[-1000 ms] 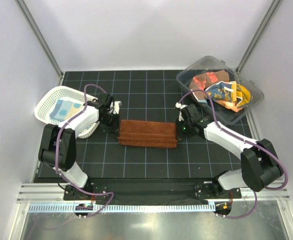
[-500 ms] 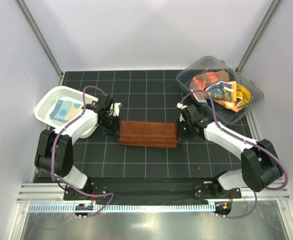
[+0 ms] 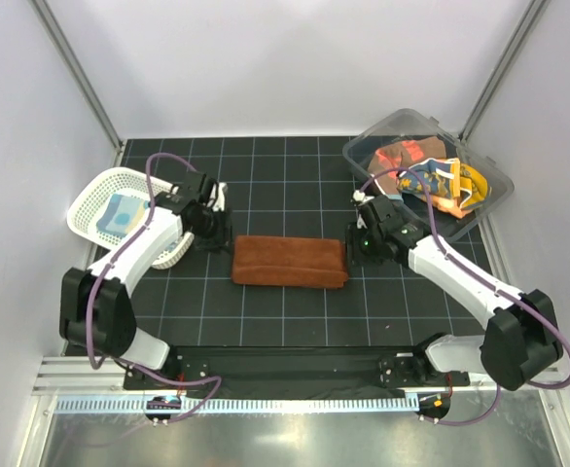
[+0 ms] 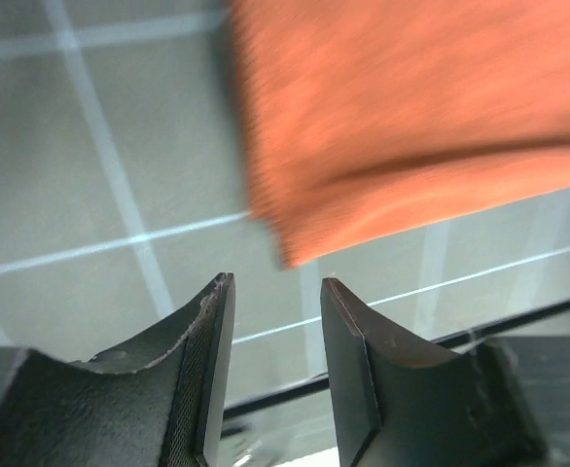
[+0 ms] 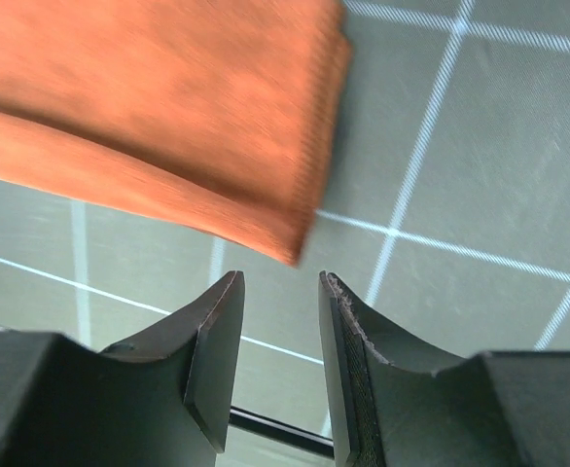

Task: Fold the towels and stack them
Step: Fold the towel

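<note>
A rust-brown towel [image 3: 289, 262] lies folded into a long strip on the black grid mat [image 3: 285, 185]. My left gripper [image 3: 212, 232] hangs just off its left end, open and empty; in the left wrist view the towel [image 4: 411, 107] sits beyond the gripper [image 4: 275, 292]. My right gripper [image 3: 361, 245] stands off the towel's right end, also open with nothing between its fingers; the towel [image 5: 159, 107] lies past the gripper [image 5: 280, 287]. More towels [image 3: 426, 175], orange, yellow and blue, are heaped in the clear bin. Another towel [image 3: 122, 214] lies in the white basket.
The clear plastic bin [image 3: 494, 185] stands at the back right, close behind the right arm. The white mesh basket [image 3: 95, 195] stands at the left, beside the left arm. The mat's near edge meets a metal rail [image 3: 295, 401].
Both grippers have let go of the towel's ends and opened. Both have drawn back a little from the towel, which now lies flatter and neater.
</note>
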Action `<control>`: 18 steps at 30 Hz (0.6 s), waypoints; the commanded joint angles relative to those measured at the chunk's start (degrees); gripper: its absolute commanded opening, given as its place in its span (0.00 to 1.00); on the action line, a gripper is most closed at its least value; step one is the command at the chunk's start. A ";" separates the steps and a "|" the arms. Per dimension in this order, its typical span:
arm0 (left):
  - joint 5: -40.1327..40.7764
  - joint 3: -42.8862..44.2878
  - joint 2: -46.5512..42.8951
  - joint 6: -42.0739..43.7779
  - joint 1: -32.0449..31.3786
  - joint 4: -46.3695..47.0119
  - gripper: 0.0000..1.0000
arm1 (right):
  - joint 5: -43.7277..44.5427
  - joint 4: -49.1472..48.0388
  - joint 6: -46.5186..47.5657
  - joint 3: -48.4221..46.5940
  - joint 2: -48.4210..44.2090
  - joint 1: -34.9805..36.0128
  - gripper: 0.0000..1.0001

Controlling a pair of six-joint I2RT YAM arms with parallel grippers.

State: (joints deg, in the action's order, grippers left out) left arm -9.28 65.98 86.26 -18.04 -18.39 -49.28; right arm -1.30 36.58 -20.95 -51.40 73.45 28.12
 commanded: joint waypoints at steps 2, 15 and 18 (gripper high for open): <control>-11.35 0.57 -3.03 -10.33 -0.24 9.44 0.45 | -4.49 -4.13 -3.21 -3.80 1.78 0.01 0.44; -7.08 -13.33 2.60 -17.90 -1.74 19.49 0.41 | -4.33 -19.53 -12.18 11.67 3.29 0.45 0.44; -2.51 -10.88 1.46 -17.73 -1.82 16.06 0.43 | -3.62 -17.07 -12.10 10.79 -0.05 0.45 0.44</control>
State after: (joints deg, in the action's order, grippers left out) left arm -16.67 51.99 90.65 -34.74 -20.14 -32.23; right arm -6.44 21.93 -31.46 -38.79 78.54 28.18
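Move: The brown towel's near-left corner lies about 4 cm back, 3 cm to the right and 8 cm below the left gripper. Its near-right corner is some 4 cm back, 2 cm left and 8 cm below the right gripper. The towel's middle is about level with the left gripper, 13 cm to its right; the white basket stands roughly 16 cm left of that gripper, 7 cm farther out. The grey bin is about 14 cm ahead and 14 cm right of the right gripper. Swing both open grippers inward over the towel's ends, the left about 5 cm to the right while rising a little, the right about 3 cm left and slightly forward. Then drop each 8 to 9 cm, drawing back some 4 cm towards its near corner. Tip the fingers back towards the bases on the way and keep them open. ##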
